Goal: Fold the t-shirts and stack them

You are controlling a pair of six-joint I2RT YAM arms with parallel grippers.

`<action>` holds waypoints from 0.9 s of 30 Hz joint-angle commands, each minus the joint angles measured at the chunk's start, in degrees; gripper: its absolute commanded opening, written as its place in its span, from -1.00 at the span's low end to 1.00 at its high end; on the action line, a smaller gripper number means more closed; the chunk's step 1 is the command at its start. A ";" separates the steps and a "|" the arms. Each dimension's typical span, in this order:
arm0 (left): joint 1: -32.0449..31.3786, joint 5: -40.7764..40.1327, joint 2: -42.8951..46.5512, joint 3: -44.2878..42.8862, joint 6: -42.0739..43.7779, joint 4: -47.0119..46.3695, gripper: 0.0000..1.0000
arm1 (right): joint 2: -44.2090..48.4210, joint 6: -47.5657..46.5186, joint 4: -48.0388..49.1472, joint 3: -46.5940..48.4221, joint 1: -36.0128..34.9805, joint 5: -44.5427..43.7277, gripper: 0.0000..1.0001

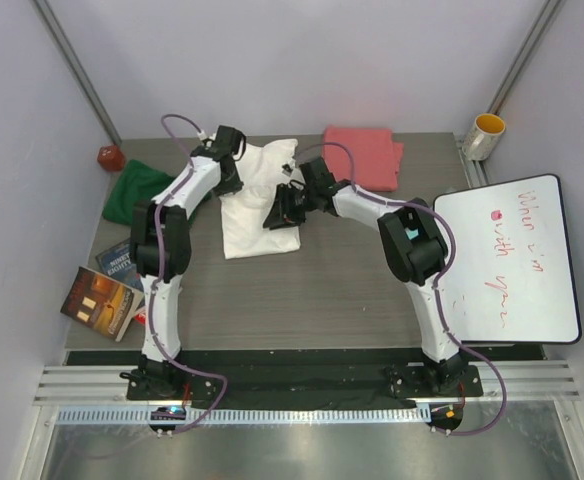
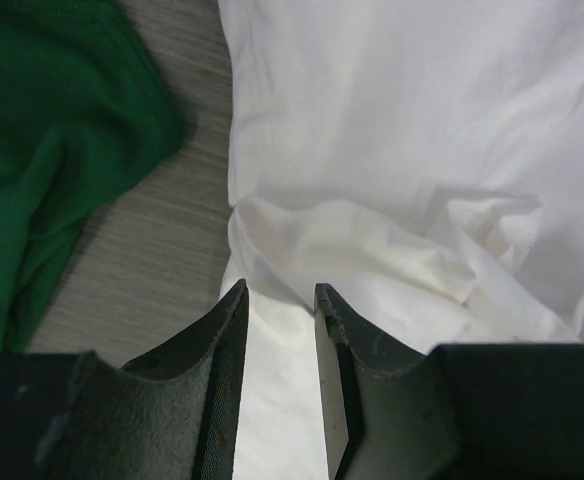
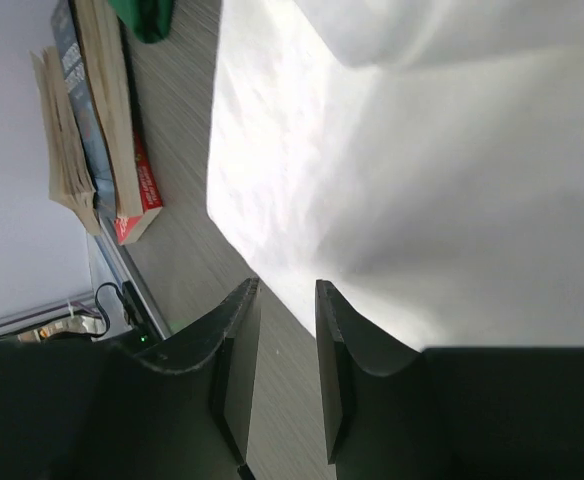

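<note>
The large white t-shirt (image 1: 252, 215) lies spread and partly folded at the table's middle. My left gripper (image 1: 230, 170) is at its upper left edge. In the left wrist view its jaws (image 2: 277, 290) stand apart over a rumpled fold of the white t-shirt (image 2: 402, 130), with cloth showing in the gap. My right gripper (image 1: 275, 215) hovers over the shirt's right side. Its jaws (image 3: 287, 285) are open, with bare table between them and the white t-shirt's edge (image 3: 372, 170) just beyond. The dark green t-shirt (image 1: 137, 190) (image 2: 52, 130) lies crumpled at the left. The coral-pink t-shirt (image 1: 364, 155) sits folded at the back.
Three books (image 1: 102, 290) (image 3: 92, 130) lie at the table's left front edge. A small red object (image 1: 110, 156) sits at the back left, a yellow mug (image 1: 487, 135) at the back right. A whiteboard (image 1: 507, 260) overhangs the right side.
</note>
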State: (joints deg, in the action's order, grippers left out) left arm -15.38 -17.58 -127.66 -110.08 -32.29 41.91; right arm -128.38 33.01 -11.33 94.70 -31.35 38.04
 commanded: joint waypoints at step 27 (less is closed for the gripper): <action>-7.83 8.00 11.99 30.19 -4.71 -12.91 -0.43 | -19.54 -2.78 -2.46 31.50 3.58 -7.46 -0.33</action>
State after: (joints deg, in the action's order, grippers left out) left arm -22.37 -10.13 -115.52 -81.78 -35.24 30.20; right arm -146.50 30.09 -14.33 120.90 -29.02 32.60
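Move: The white t-shirt lies folded under both hands. The left hand is headed for its near half, about 10 cm back, 7 cm right and 7 cm below; the green t-shirt lies 20 cm to this hand's left and 1 cm back. The right hand goes for the shirt's crumpled fold, some 8 cm ahead, 5 cm left and 6 cm below; the red cloth is roughly 16 cm ahead and 21 cm to its right. Back and down goes the left hand, about 10 cm towards the near half of the white t-shirt after a slight lift, swinging right late and bringing its fingertips down onto the cloth. The right hand travels some 10 cm forward to the crumpled fold, first rising slightly, then dipping, its fingers tilting up about 10 degrees. Both grippers stay partly open. ##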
